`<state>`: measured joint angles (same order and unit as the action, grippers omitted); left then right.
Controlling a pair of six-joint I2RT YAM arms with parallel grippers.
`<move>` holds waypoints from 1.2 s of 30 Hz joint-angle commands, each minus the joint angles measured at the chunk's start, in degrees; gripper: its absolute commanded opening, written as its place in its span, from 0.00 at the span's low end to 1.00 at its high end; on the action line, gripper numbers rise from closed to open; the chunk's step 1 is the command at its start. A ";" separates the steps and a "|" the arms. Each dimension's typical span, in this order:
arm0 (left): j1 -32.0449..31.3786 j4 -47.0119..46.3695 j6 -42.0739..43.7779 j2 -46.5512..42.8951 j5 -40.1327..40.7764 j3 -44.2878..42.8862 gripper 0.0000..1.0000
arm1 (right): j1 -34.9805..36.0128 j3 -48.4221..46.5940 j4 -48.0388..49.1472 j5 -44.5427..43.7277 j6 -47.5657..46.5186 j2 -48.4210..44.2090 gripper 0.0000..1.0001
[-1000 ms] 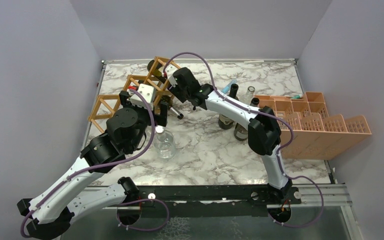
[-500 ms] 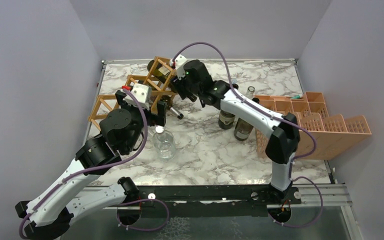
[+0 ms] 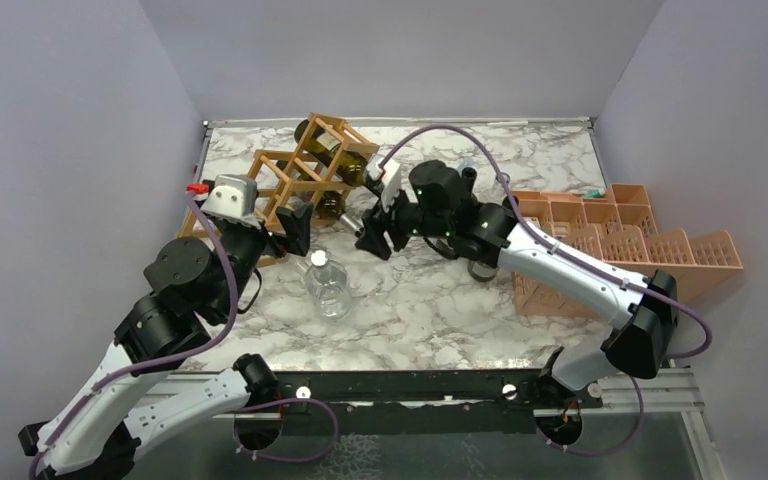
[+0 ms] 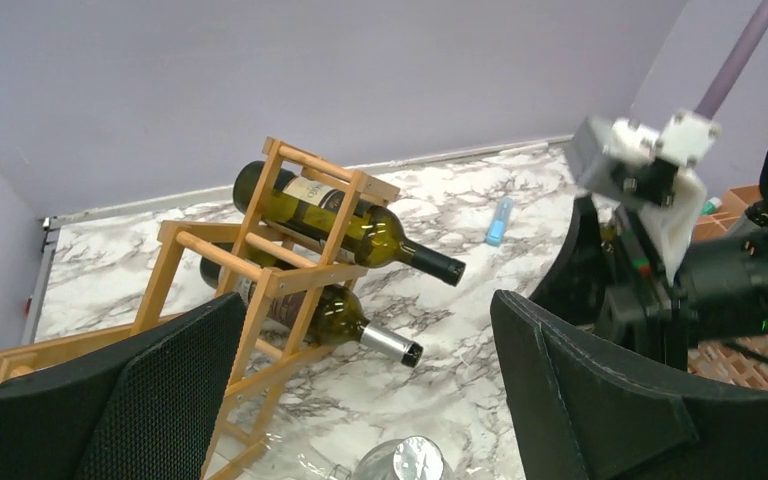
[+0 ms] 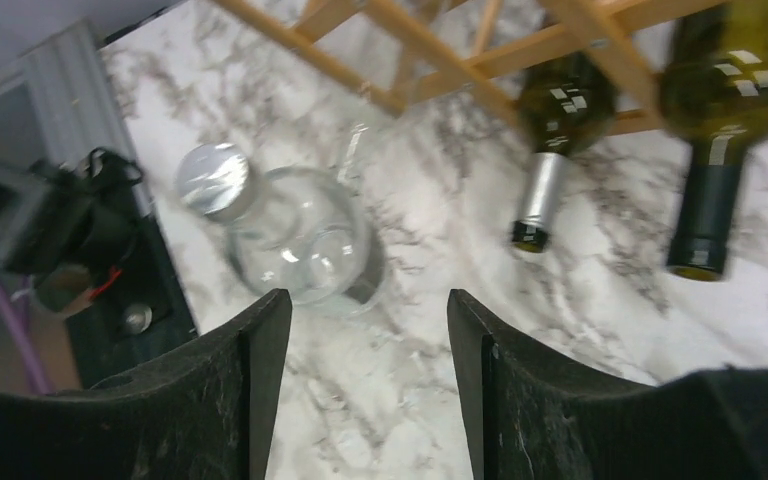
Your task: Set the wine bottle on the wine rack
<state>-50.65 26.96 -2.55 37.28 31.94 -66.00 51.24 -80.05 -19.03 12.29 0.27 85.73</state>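
The wooden wine rack (image 3: 295, 170) stands tilted at the back left of the marble table. A green wine bottle (image 4: 360, 222) with a black neck lies in its upper opening. A second green bottle (image 4: 325, 315) with a silver neck lies in the opening below. My right gripper (image 3: 378, 240) hovers open over bare marble just right of the two bottle necks, holding nothing; in its wrist view (image 5: 365, 385) both necks show ahead. My left gripper (image 3: 295, 232) is open and empty beside the rack's near end, and the left wrist view (image 4: 370, 400) looks at the rack.
A clear glass bottle (image 3: 328, 285) with a silver cap stands between the two grippers. Dark bottles (image 3: 468, 180) stand behind the right arm. A salmon-pink gridded crate (image 3: 625, 250) fills the right side. A small blue object (image 4: 500, 220) lies at the back.
My right gripper has drawn back from the rack's upper opening toward the near side and its jaws have widened. The left arm has risen a little.
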 commanded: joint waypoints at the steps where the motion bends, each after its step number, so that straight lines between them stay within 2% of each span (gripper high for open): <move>1: 0.00 -0.15 -1.72 -1.91 -2.58 -1.46 0.99 | 5.81 3.20 3.17 3.24 2.16 -1.93 0.62; 8: -0.04 -0.12 -2.11 -3.85 -3.45 -0.89 0.99 | 10.78 1.94 6.83 -7.21 6.52 2.98 0.62; 23: -0.04 0.61 -2.00 -5.57 -3.33 0.53 0.99 | 14.52 -8.80 6.13 -10.07 3.32 15.65 0.59; 26: -0.05 0.81 -2.55 -5.72 -3.46 0.89 0.99 | 14.77 -9.14 5.93 -11.05 2.63 16.74 0.50; 30: -0.02 0.82 -3.31 -5.73 -3.62 1.72 0.99 | 15.38 -6.88 6.38 -15.25 1.11 16.27 0.26; 36: 0.02 0.73 -4.32 -4.49 -4.10 2.42 0.99 | 15.64 0.67 8.97 -16.33 0.78 12.30 0.09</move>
<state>-50.65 27.62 -5.41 31.86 29.34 -64.16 66.46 -84.58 -10.59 -1.06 1.45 100.51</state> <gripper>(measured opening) 0.989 0.400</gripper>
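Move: The clear stoppered bottle stands upright about 11 cm to the left of my right hand and 5 cm back, its middle some 16 cm below. The silver-necked wine bottle in the rack is about 20 cm farther out than it, and the rack's middle about 20 cm farther out and 11 cm more to the left. From my left hand that clear bottle is about 5 cm ahead, 4 cm right and 28 cm down. I pull my open right hand back some 7 cm, away from the racked bottles, curving into a reach about 10 cm left and 5 cm down to the clear bottle's stopper, easing slightly forward again at the end. There my fingers close from both sides and pinch the stopper. My left hand, open and empty, draws back about 2 cm, rising slightly and sinking again. ##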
